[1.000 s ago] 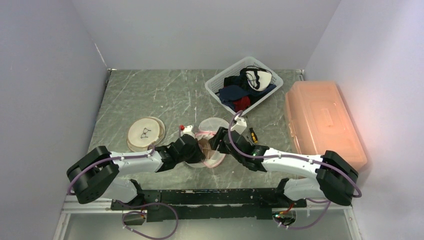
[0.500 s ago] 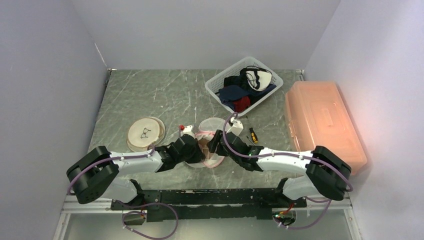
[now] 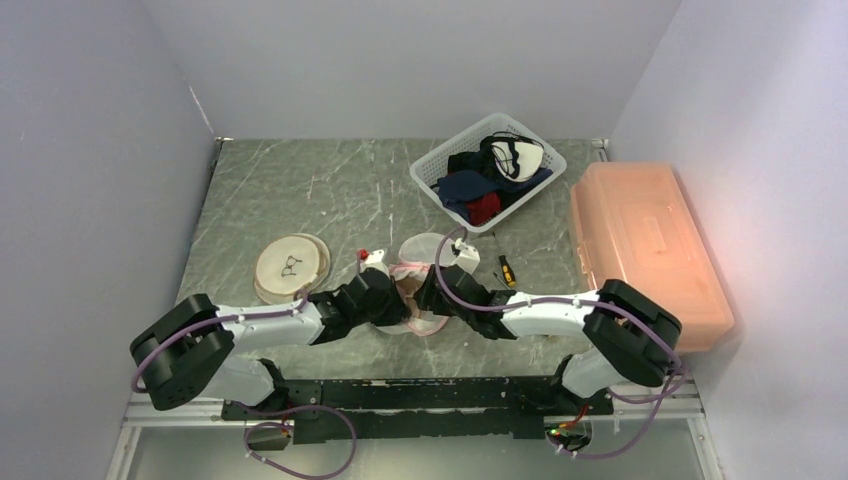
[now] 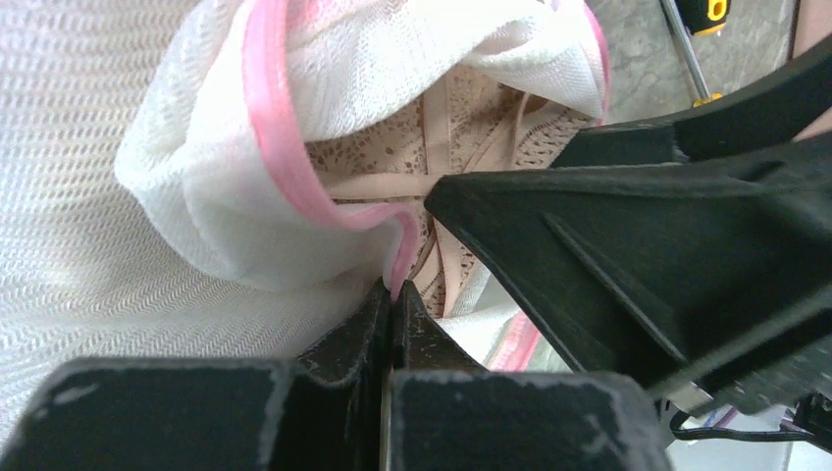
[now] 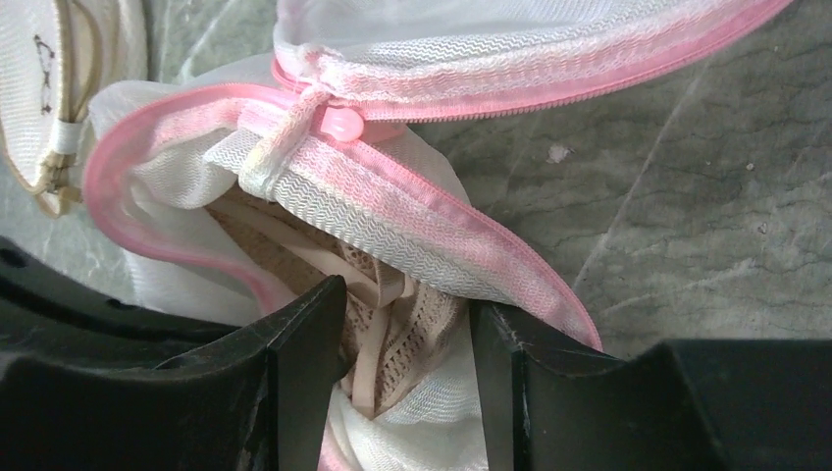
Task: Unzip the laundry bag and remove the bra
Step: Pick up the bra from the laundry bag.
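The white mesh laundry bag [image 3: 424, 252] with pink zipper trim lies mid-table, its mouth unzipped and gaping. My left gripper [image 3: 398, 300] is shut on the bag's pink rim [image 4: 392, 260], holding the mouth up. The beige lace bra [image 5: 407, 319] shows inside the opening [image 4: 471, 128]. My right gripper [image 5: 404, 343] reaches into the mouth, jaws apart, with the bra's straps and lace plus some mesh between its fingers [image 5: 304, 363]. The pink zipper pull [image 5: 340, 125] sits at the end of the opening. That right finger [image 4: 638, 245] fills the left wrist view's right side.
A white basket [image 3: 430, 172] of dark clothes stands at the back right. An orange lidded box [image 3: 640, 245] lies along the right edge. A screwdriver [image 3: 507, 270] rests just right of the bag. Round flat mesh bags [image 3: 290, 265] lie to the left.
My right arm has moved down into the bag's mouth and its jaws have narrowed a little around the bra. The left gripper keeps its hold on the rim.
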### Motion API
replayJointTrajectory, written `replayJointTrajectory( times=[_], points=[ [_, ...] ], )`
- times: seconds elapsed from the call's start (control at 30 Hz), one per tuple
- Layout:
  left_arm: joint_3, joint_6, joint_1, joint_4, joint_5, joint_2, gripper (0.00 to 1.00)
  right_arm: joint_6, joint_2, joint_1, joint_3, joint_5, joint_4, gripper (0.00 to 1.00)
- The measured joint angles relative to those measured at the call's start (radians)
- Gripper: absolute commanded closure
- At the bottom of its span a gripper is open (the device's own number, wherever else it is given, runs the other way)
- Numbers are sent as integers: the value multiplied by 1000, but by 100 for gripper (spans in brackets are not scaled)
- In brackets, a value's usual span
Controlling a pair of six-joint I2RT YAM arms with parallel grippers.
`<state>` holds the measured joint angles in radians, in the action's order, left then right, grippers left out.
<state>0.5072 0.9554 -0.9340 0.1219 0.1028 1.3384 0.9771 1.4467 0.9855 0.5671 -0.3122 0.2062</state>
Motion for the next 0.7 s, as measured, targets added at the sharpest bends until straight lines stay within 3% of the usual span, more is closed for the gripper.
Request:
replayJointTrajectory(
  times=[0.33,0.7],
  points=[
    [-13,1,-2,-9,5,-26,97,5,37,-10,11,9,13,100],
    [-28,4,-2,-148,90,-206,97,-32,-195,-51,11,63,-40,100]
  ],
)
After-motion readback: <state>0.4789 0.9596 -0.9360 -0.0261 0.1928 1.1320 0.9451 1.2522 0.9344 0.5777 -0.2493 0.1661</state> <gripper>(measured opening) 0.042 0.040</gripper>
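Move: The bra lies bunched in the open mouth of the laundry bag, right between the right hand's parted fingers, its middle about 1 cm ahead, 2 cm left and 2 cm below. The bag's opened flap is some 12 cm straight ahead and 4 cm lower; the screwdriver lies roughly 9 cm ahead, 16 cm right and 5 cm lower. From the left hand, already pinching the pink rim, the bra is about 3 cm ahead, 2 cm right and 2 cm below. The right hand sinks the last centimetre into the bag's mouth and shuts its half-open fingers on the bra's fabric, then reverses and lifts quickly, some 7 cm up, tilting slightly as it rises and keeping the pinch. As that lift gets going, the left hand, still shut on the pink rim, draws it left by about 3 cm and up by nearly as much, away from the right hand. ##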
